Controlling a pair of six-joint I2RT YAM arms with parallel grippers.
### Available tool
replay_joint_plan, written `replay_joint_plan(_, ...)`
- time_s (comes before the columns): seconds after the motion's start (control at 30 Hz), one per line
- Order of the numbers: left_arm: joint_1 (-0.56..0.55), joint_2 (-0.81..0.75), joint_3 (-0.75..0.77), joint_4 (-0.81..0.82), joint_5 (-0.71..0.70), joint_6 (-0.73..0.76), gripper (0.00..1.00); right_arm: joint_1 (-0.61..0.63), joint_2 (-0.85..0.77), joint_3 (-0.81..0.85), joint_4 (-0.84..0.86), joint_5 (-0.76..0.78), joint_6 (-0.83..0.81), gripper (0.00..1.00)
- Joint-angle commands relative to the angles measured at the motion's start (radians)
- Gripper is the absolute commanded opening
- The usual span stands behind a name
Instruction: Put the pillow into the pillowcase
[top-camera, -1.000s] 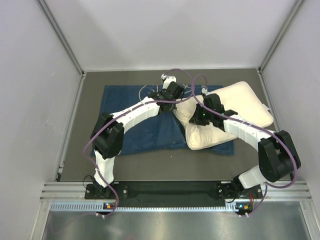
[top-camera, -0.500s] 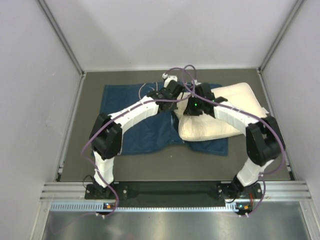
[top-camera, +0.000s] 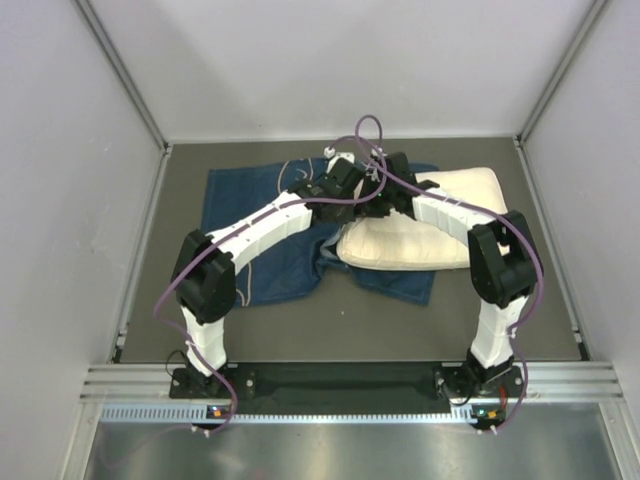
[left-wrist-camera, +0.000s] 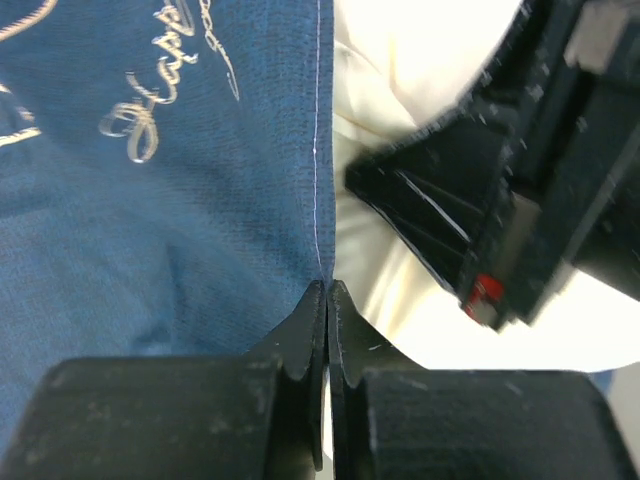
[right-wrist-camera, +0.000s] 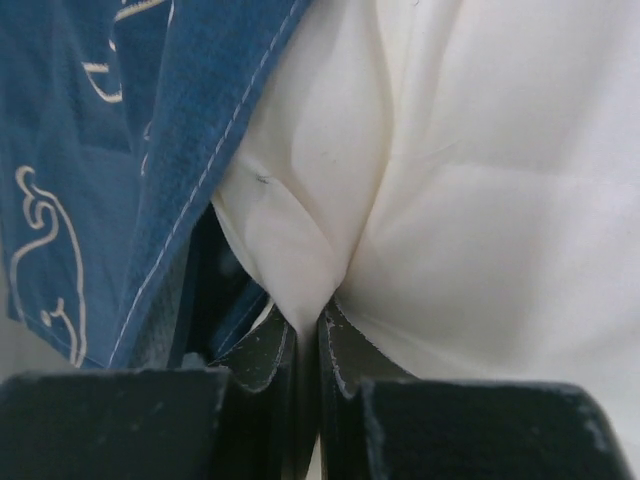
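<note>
The dark blue pillowcase lies spread across the back left of the mat, bunched at its right side. The cream pillow lies lengthwise to its right, on the case's lower layer. My left gripper is shut on the pillowcase's stitched hem, its jaws pressed together at the seam. My right gripper is shut on a pinched fold of the pillow, fingertips tight around the cream fabric. The blue hem drapes over the pillow's left end. Both grippers meet close together at the case's open edge.
The grey mat is bounded by white walls on three sides, with metal frame posts at the corners. Purple cables loop above both wrists. The right gripper's black body fills the right of the left wrist view.
The right arm has drawn the pillow leftward and back, turning it from slanted to lying lengthwise against the case's open edge. The pillowcase's right side has bunched leftward. The left gripper has hardly moved.
</note>
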Motion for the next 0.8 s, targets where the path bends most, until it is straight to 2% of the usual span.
replay_joint_plan(0.0,-0.003,-0.051,0.071,-0.050,0.051,0.000,0.00,-0.030,-0.016,-0.033,0.190,-0.098,0.102,0.00)
replay_joint_plan(0.17,-0.007,-0.077,0.069,-0.067,0.108,-0.010,0.00,-0.038,-0.060,0.034,0.196,-0.009,0.156,0.00)
replay_joint_plan(0.37,-0.008,-0.071,0.132,-0.137,0.151,-0.008,0.00,-0.042,-0.066,0.127,0.171,0.002,0.188,0.00)
replay_joint_plan(0.6,-0.008,-0.107,0.138,-0.139,0.243,-0.046,0.00,-0.059,-0.051,0.132,0.179,0.056,0.258,0.00)
replay_joint_plan(0.7,-0.019,-0.115,0.137,-0.133,0.258,-0.072,0.00,-0.062,-0.021,0.115,0.225,0.067,0.326,0.00)
replay_joint_plan(0.77,-0.026,-0.127,0.126,-0.114,0.261,-0.103,0.00,-0.065,-0.002,0.080,0.334,0.022,0.372,0.00)
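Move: The pillow's left end is already pinched in the right hand. The pillowcase's open edge lies about 5 cm to that hand's left and 2 cm ahead, and the left hand still grips this edge. The pillow's near-left corner is some 10 cm back and 4 cm left of the right hand, and the bulk of the pillow 14 cm right and 3 cm back. From the left hand, the pinched pillow end is roughly 4 cm right, 2 cm ahead and 5 cm lower. The pinched pillow end is carried about 5 cm up and 4 cm forward along the case's open edge by the right hand, which turns some 15 degrees clockwise and rolls its left side up. Meanwhile the case edge is lifted about 5 cm by the left hand, easing back and a little right. Both grippers stay shut on their cloth. ##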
